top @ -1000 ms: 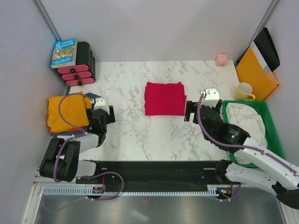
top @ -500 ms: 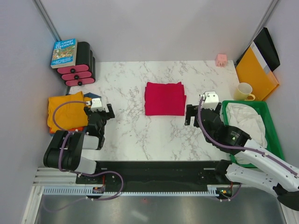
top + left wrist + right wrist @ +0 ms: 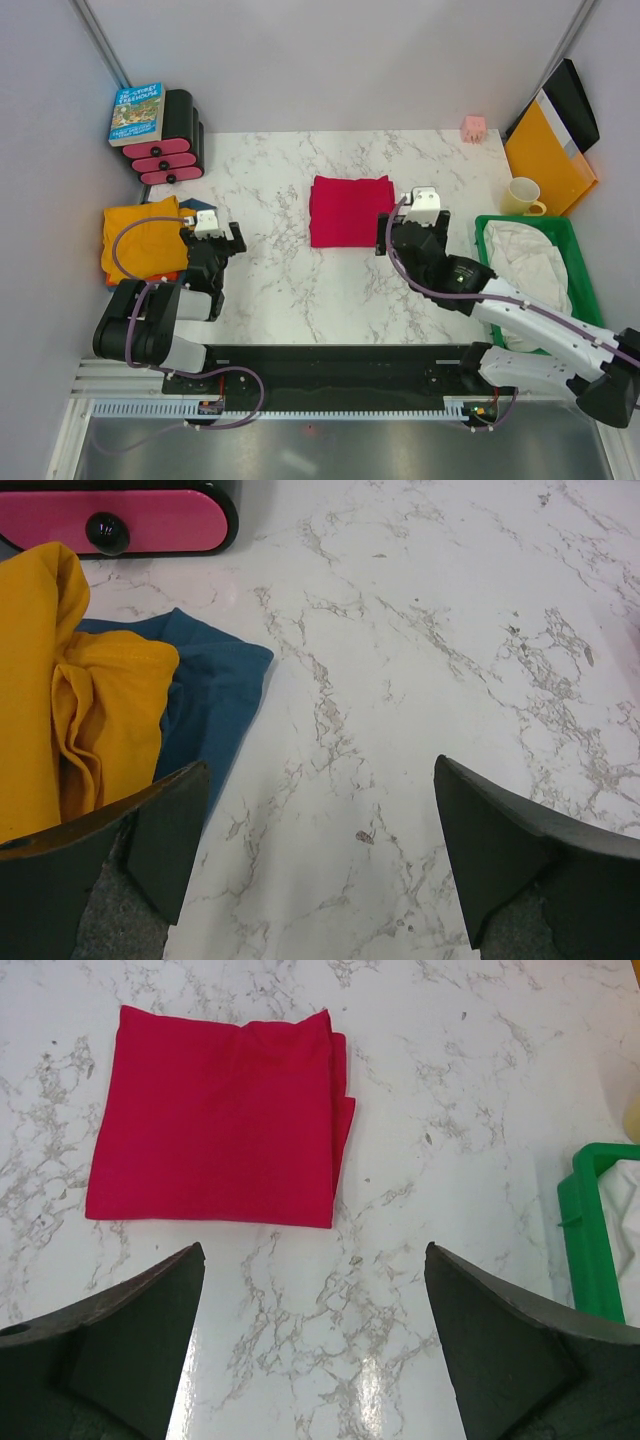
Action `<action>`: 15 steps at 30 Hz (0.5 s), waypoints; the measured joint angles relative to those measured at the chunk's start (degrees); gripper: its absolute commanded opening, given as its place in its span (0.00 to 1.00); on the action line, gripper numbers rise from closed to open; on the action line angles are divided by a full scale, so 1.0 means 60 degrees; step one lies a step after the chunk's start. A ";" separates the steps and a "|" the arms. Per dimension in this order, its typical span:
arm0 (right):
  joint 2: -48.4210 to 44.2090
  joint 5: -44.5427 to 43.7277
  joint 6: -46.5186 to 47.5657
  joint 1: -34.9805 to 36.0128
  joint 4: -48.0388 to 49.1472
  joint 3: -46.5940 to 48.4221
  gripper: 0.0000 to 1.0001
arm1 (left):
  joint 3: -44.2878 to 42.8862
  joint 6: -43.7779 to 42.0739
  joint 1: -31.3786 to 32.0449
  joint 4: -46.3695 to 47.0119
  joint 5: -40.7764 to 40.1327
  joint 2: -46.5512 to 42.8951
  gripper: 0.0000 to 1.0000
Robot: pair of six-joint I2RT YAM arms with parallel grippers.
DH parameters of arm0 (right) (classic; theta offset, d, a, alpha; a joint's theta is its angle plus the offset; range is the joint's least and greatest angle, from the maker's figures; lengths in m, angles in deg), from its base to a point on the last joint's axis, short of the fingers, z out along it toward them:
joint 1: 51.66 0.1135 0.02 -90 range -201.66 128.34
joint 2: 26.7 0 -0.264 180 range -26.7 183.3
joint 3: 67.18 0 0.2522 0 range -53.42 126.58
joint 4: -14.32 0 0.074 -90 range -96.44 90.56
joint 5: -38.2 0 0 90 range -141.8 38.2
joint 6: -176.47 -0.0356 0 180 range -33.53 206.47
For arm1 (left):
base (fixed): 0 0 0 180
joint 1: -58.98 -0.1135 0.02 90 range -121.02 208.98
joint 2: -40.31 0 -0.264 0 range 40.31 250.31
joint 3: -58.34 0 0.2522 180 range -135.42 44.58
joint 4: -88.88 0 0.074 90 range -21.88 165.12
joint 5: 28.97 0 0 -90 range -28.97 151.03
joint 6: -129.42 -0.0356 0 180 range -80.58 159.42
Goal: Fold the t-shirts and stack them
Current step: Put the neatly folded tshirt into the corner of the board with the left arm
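Note:
A crimson t-shirt (image 3: 351, 211) (image 3: 215, 1125) lies folded into a flat rectangle at the middle of the marble table. At the left edge an orange t-shirt (image 3: 140, 240) (image 3: 60, 710) lies rumpled on top of a dark blue t-shirt (image 3: 204, 206) (image 3: 215, 690), of which only a corner shows. My left gripper (image 3: 212, 242) (image 3: 320, 780) is open over bare marble just right of that pile, holding nothing. My right gripper (image 3: 410, 238) (image 3: 315, 1255) is open too, high over the table by the crimson shirt's near right corner, not touching it.
Black-and-pink containers (image 3: 172, 150) (image 3: 120, 520) with a book (image 3: 137, 112) on top stand at the back left. A green basket (image 3: 525, 222) (image 3: 590, 1230) of white cloth (image 3: 525, 265) sits right. Behind it are a yellow mug (image 3: 522, 196), an orange folder (image 3: 548, 150) and a small pink object (image 3: 473, 127).
My right gripper has moved left and away from the basket, up to the crimson shirt's corner. The left arm folded back early on, then stayed still. Both grippers stayed open.

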 measured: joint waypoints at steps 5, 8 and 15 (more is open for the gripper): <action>0.1133 -0.0674 -0.0007 0.0000 0.0175 0.0554 0.98 | 0.0004 0.0000 0.0000 0.0004 0.0004 0.0000 1.00; 0.1679 -0.1045 -0.0102 0.0000 -0.0109 0.1406 0.98 | 0.0004 0.0000 0.0000 0.0004 0.0004 0.0000 1.00; 0.2514 -0.2087 -0.1279 0.0146 -0.1552 0.3417 0.98 | 0.0004 0.0000 0.0000 0.0004 0.0004 0.0004 1.00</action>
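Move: The folded red t-shirt lies flat on the table, its middle roughly 20 cm ahead of the right gripper, 10 cm to its left and 22 cm below. To that gripper's right are the mug, about 27 cm over and 22 cm ahead, and the green tray of white cloth, some 33 cm over and only 4 cm ahead, both about 20 cm lower. From the idle left gripper, the t-shirt is about 11 cm ahead, 31 cm to the right and 9 cm down. Lift the open right gripper clear above the table by about 6 cm overall, bringing it some 3.5 cm forward at the same time: start nearly level, then let the climb take over as the reach eases off. Turn the wrist about 10 degrees clockwise on the way, keep the fingers wide open and touch nothing. ##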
